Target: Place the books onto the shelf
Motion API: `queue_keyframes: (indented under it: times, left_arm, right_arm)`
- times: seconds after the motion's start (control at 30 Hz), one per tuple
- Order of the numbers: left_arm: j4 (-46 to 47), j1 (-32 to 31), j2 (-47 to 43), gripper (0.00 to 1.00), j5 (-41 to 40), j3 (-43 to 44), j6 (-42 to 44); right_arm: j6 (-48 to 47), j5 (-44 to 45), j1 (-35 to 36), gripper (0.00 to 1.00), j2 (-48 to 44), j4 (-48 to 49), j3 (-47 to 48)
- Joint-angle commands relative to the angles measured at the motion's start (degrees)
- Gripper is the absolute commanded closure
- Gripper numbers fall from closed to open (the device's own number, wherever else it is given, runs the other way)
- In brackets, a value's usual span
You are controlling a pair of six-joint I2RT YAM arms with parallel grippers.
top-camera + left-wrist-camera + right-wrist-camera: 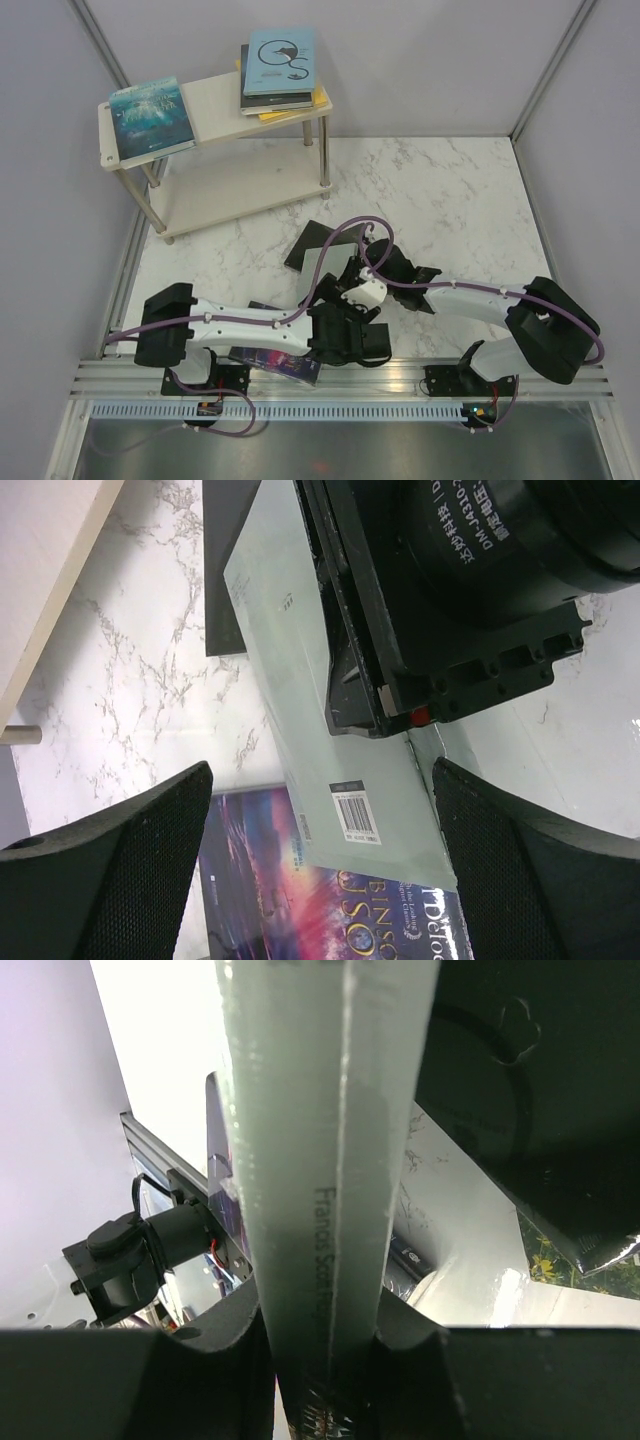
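A pale green book (320,1140) stands on edge, its spine clamped between my right gripper's (322,1360) fingers. From above, that gripper (347,280) holds the book (322,265) tilted up over the marble table. My left gripper (322,772) is open, with its fingers (120,880) either side of the same book's barcode end (340,730) and not touching it. Under it lies a purple galaxy book (320,900), also seen beneath the left arm (275,362). A black book (318,240) lies flat behind. The cream shelf (215,105) carries a teal book (150,118) and a stack topped by a light blue book (280,62).
The shelf's lower board (235,185) stands at the back left on thin metal legs (323,150). Grey walls close in left, back and right. A metal rail (340,378) runs along the near edge by both arm bases.
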Motion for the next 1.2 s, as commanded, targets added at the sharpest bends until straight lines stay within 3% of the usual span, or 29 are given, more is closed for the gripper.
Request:
queue_keyframes:
  times: [0.0, 0.43, 0.57, 0.93, 1.17]
  left_arm:
    - [3.3, -3.0, 2.7, 0.05, 7.5, 1.9, -8.1]
    - [1.0, -4.8, -2.6, 0.06, 10.4, 7.3, -8.4]
    - [0.3, -5.0, -0.4, 0.06, 10.2, 7.5, -9.2]
    - [-15.1, -2.7, 16.9, 0.02, 1.3, 11.9, -22.0]
    - [-23.2, -2.1, 18.3, 0.04, -6.8, 12.6, -30.7]
  right_arm:
    - [-3.9, 4.3, 0.0, 1.0, -1.0, -1.2, 3.0]
    - [-5.4, 5.0, -0.7, 1.0, 0.1, -1.3, 1.5]
    - [-5.4, 4.5, -1.0, 1.0, 0.3, -1.4, 2.3]
    - [-4.4, 2.3, -1.0, 1.0, -3.7, -2.6, 1.7]
    - [-3.6, -0.8, -1.1, 1.0, -4.9, -2.9, 1.3]
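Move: My right hand already pinches the light green book by its spine; the book's middle lies about 6 cm to that hand's left, 3 cm back and 3 cm lower. From my open left hand, the same middle is roughly 3 cm ahead, 4 cm left and 8 cm down. On the table some 14 cm below the left hand, the purple Robinson Crusoe book lies about 14 cm left and 9 cm back, and the black book 9 cm ahead and 5 cm left. With fingers wide open, I first swing my left hand back about 5 cm and to the right nearly 4 cm. Then I drop it some 6 cm and ease it forward and left again, so the open fingers come down around the near part of the light green book's spine, without closing. My right hand keeps its pinch on the spine, rising about 1 cm. ##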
